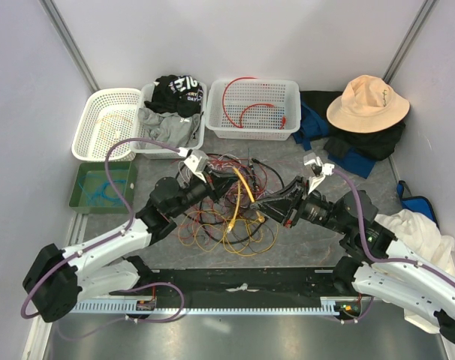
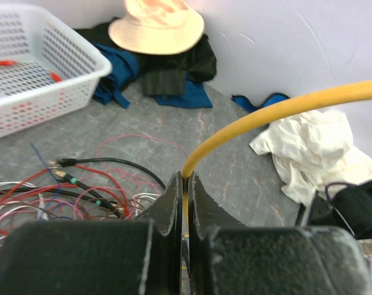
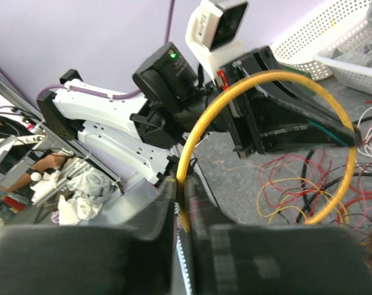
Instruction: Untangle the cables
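Note:
The cables (image 1: 227,225) lie in a tangle of thin red, orange, yellow, black and white wires at the middle of the table. A thicker yellow cable (image 1: 242,187) runs across the heap between both arms. My left gripper (image 1: 217,192) is at the heap's left side; in the left wrist view its jaws (image 2: 185,179) are shut on the yellow cable (image 2: 266,114), which arcs away up to the right. My right gripper (image 1: 268,207) is at the heap's right side; its blurred jaws (image 3: 183,183) are shut on the same yellow cable (image 3: 198,129), which loops toward the left gripper.
Three white baskets line the back: one (image 1: 103,124) at the left, one with clothes (image 1: 171,112), one holding a red cable (image 1: 254,109). A green tray (image 1: 103,187) is at the left. A beige hat (image 1: 366,103) on dark clothing and a white cloth (image 1: 419,229) lie at the right.

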Controlling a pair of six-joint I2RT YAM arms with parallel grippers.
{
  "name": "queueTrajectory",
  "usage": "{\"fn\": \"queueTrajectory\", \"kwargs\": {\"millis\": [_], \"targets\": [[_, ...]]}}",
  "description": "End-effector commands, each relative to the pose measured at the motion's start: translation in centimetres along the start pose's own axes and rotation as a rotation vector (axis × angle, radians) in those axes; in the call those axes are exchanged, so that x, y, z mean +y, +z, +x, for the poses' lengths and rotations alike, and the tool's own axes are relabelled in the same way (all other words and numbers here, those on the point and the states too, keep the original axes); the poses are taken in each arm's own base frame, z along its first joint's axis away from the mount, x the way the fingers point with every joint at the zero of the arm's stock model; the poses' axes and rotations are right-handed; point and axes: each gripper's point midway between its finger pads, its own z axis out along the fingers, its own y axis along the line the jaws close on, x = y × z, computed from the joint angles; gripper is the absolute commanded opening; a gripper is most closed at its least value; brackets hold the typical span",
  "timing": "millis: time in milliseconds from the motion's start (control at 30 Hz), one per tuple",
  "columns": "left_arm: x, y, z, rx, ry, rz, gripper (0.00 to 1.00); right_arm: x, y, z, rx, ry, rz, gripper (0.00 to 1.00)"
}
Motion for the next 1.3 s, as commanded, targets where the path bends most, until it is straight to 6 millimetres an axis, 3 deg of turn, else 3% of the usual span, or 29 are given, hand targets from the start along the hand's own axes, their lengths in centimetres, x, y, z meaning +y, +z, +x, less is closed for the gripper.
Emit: {"fn": "queueTrajectory", "kwargs": {"millis": [0,67,100,167,200,233,267,300,333,367,400,433,500,533,567,600,667,700,733,767,867,967,1000,1067,1100,1167,1267], "targets": [[1.2,-0.7,-4.7,-0.091,0.056,-0.124,0.02,1.0,-0.4,-2.4,-0.066,-0.046,0.006,0.26],[1.8,-1.0,-6.0,-0.11,0.069,-0.176,0.02,0.7,-0.5,-2.3,-0.07,-0.05,0.021,0.28],[2.3,-1.2,-5.7,-0.086,0.069,-0.208,0.02,0.4,-0.7,-2.5,-0.08,-0.054,0.035,0.44],[3.2,-1.4,-7.8,-0.115,0.069,-0.287,0.02,-0.3,-0.8,-2.3,-0.073,-0.063,0.072,0.68],[4.2,-1.8,-7.1,-0.064,0.059,-0.346,0.02,-0.6,-0.9,-2.4,-0.075,-0.069,0.09,0.87],[5.7,-2.2,-7.8,-0.069,0.057,-0.434,0.02,-1.3,-1.0,-2.5,-0.084,-0.072,0.126,0.93],[6.2,-2.4,-9.8,-0.085,0.052,-0.483,0.02,-1.9,-1.3,-2.0,-0.068,-0.072,0.155,0.97],[7.1,-2.7,-10.4,-0.08,0.027,-0.543,0.02,-2.4,-1.5,-1.9,-0.066,-0.08,0.186,0.98],[9.9,-4.3,-9.7,-0.008,0.024,-0.672,0.02,-3.0,-1.8,-1.8,-0.064,-0.083,0.212,0.98],[11.0,-4.2,-11.5,-0.014,0.011,-0.727,0.02,-4.3,-2.1,-1.4,-0.06,-0.082,0.273,0.98],[12.4,-4.9,-12.1,-0.016,-0.038,-0.796,0.02,-4.6,-2.5,-1.3,-0.065,-0.088,0.294,0.98],[15.6,-7.1,-11.9,0.024,-0.07,-0.921,0.02,-5.0,-2.8,-1.2,-0.067,-0.09,0.311,0.98],[18.5,-7.7,-13.4,0.01,-0.137,-1.018,0.02,-6.2,-3.5,-0.6,-0.074,-0.089,0.359,0.98],[20.8,-9.3,-14.3,-0.006,-0.146,-1.108,0.02,-6.5,-3.7,-0.5,-0.077,-0.092,0.369,0.98],[21.4,-9.7,-16.1,-0.019,-0.147,-1.141,0.02,-7.1,-3.9,0.3,-0.059,-0.089,0.385,0.98],[23.6,-9.7,-15.3,0.026,-0.148,-1.206,0.02,-7.3,-4.2,0.3,-0.068,-0.089,0.4,0.98],[25.7,-12.1,-17.8,-0.02,-0.133,-1.376,0.02,-8.0,-4.6,1.1,-0.053,-0.088,0.422,0.98],[27.1,-12.5,-17.4,-0.038,-0.167,-1.464,0.02,-8.1,-4.8,1.0,-0.061,-0.091,0.426,0.98],[27.9,-14.8,-18.1,-0.094,-0.16,-1.614,0.02,-8.4,-5.0,1.4,-0.051,-0.094,0.436,0.98],[27.9,-15.6,-19.2,-0.155,-0.177,-1.669,0.02,-8.5,-5.0,1.5,-0.05,-0.094,0.437,0.98],[28.8,-17.2,-19.8,-0.229,-0.149,-1.788,0.02,-8.9,-5.3,1.8,-0.048,-0.107,0.447,0.98],[30.0,-18.7,-19.7,-0.29,-0.105,-1.921,0.02,-9.5,-5.2,2.5,-0.028,-0.107,0.46,0.98],[30.0,-20.1,-19.6,-0.296,-0.082,-1.989,0.02,-9.6,-5.0,2.8,-0.02,-0.106,0.458,0.98],[30.9,-20.9,-19.0,-0.356,-0.128,-2.039,0.02,-9.9,-4.7,3.5,-0.003,-0.097,0.455,0.98],[31.0,-22.7,-18.2,-0.324,-0.145,-2.098,0.02,-10.0,-4.6,3.7,0.002,-0.093,0.448,0.98],[32.1,-23.6,-17.4,-0.4,-0.232,-2.139,0.02,-10.2,-4.2,4.6,0.02,-0.081,0.438,0.98],[34.2,-26.1,-14.8,-0.385,-0.366,-2.213,0.02,-10.6,-3.8,5.3,0.036,-0.07,0.431,0.98]]}}
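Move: The yellow cable is strung between both hands' closed fingers. The leftmost white basket lies about 42 cm left of the left hand, 24 cm ahead and 19 cm below; the green box stands about 40 cm left and 7 ahead, the clothes bin 20 left and 26 ahead. The cable tangle is almost straight below the left hand. From the right hand, the tangle is roughly 14 cm ahead, 4 left and 32 below. The yellow cable, still pinched in the left hand, is carried about 40 cm left and 17 cm forward to the leftmost basket, rising over the tangle and then sinking, while the wrist swings round counter-clockwise by some 115 degrees and tips down. The right hand opens wide, lets go of its part, and sinks towards the tangle, drifting right and forward. ##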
